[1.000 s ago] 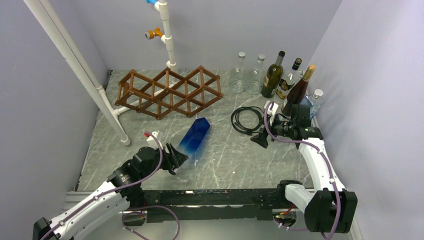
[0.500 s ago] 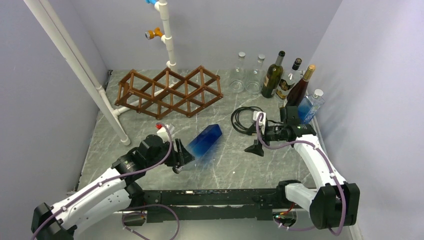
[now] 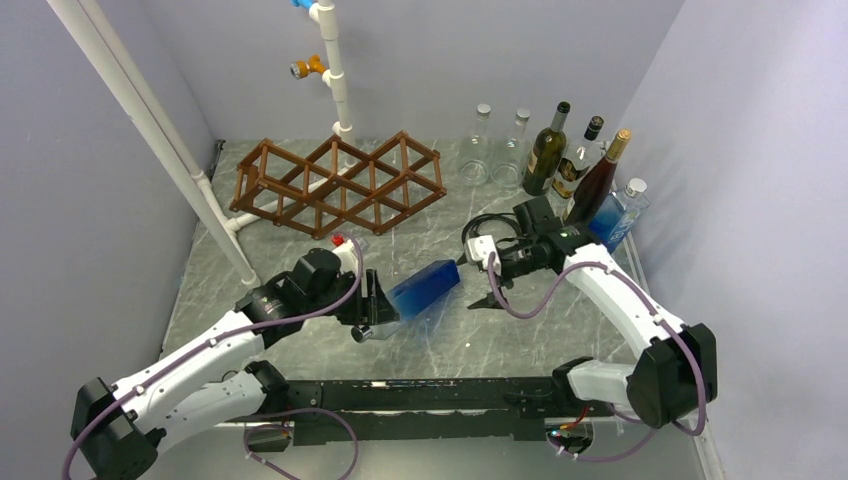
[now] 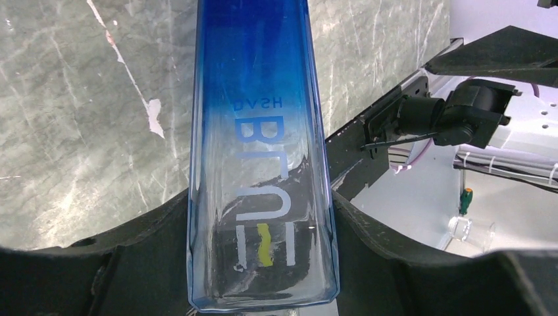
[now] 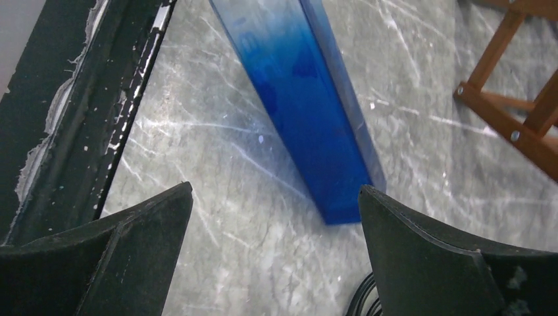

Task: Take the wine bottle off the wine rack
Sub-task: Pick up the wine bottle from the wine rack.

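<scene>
The wine bottle (image 3: 425, 288) is a square blue glass one, clear toward its neck. My left gripper (image 3: 375, 310) is shut on its clear neck end, with the glass wedged between both fingers in the left wrist view (image 4: 262, 197). The bottle (image 4: 263, 118) points right across the front middle of the table, well clear of the brown wooden wine rack (image 3: 340, 185). My right gripper (image 3: 478, 282) stands open just past the bottle's blue far end. That end (image 5: 309, 112) lies ahead of the open right gripper (image 5: 275, 191), toward its right finger.
Clear bottles (image 3: 478, 150) and dark wine bottles (image 3: 545, 150) stand at the back right, beside a small blue-tinted bottle (image 3: 615, 215). A coiled black cable (image 3: 490, 230) lies under the right arm. White pipes (image 3: 335, 70) rise behind and left of the rack.
My left arm has swung the bottle rightward, turning it from pointing toward the rack to pointing right. My right arm has moved left from the back-right bottles to the bottle's far end.
</scene>
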Available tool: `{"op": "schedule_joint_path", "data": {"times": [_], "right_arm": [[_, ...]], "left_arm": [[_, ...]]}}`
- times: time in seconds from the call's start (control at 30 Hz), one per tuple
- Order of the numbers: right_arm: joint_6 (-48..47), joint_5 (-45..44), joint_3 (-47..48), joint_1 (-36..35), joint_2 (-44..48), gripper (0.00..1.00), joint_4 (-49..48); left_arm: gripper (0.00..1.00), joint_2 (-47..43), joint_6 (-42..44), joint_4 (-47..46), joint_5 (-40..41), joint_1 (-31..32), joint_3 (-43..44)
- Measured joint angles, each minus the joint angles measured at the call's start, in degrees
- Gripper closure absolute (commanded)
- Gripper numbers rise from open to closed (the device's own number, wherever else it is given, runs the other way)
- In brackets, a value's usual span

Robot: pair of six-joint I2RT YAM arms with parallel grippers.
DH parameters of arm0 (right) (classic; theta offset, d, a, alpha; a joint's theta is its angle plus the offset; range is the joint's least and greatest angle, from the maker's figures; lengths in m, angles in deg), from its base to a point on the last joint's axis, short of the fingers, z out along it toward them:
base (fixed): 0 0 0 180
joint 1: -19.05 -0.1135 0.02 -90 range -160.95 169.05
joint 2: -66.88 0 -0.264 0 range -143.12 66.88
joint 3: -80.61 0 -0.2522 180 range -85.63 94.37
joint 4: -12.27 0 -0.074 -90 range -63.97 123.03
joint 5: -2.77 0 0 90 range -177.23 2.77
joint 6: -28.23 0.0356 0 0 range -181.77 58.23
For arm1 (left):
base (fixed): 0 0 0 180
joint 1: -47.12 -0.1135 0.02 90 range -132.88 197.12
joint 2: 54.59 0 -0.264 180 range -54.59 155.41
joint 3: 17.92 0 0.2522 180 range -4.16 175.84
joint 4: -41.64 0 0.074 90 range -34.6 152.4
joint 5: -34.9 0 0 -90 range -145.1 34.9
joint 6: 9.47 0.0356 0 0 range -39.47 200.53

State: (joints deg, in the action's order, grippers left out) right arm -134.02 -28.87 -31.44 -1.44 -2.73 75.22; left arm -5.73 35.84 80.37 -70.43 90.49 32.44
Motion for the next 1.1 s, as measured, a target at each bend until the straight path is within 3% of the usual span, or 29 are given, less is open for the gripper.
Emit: {"op": "schedule_joint_path", "data": {"times": [0.47,1.1], "right_arm": [[4.81,-5.40,3.48,-14.58,-5.95,0.00,-8.00],[11.17,-17.44,1.01,-25.68,-8.96,0.00,-17.79]], "left_arm": [[1.00,7.80,-1.88,-0.59,-4.70,-0.02,4.42],[1.00,11.04,-5.86,-4.15,-8.83,-0.98,4.57]]}}
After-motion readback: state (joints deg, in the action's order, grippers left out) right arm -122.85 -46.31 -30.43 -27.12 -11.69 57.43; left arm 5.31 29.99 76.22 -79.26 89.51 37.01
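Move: The blue glass bottle is already in the left hand, held near its shoulder; its middle lies about 7 cm to the right, 3 cm ahead and 5 cm below. From the right hand, the bottle's middle lies some 10 cm left, 2 cm back and 5 cm lower. The emptied wine rack stands roughly 24 cm left and 21 cm ahead of the right hand, and the cable coil about 9 cm right, 13 cm ahead and well below. Leftward about 9 cm, slowing and then sinking some 4 cm with a slight draw back, the right hand brings its wide-open fingers around the bottle's blue lower half, tipping them down a little and turning slightly counter-clockwise. To meet it, the left hand keeps its grip on the bottle and carries it about 3 cm to the right, its wrist turning some 10 degrees. ##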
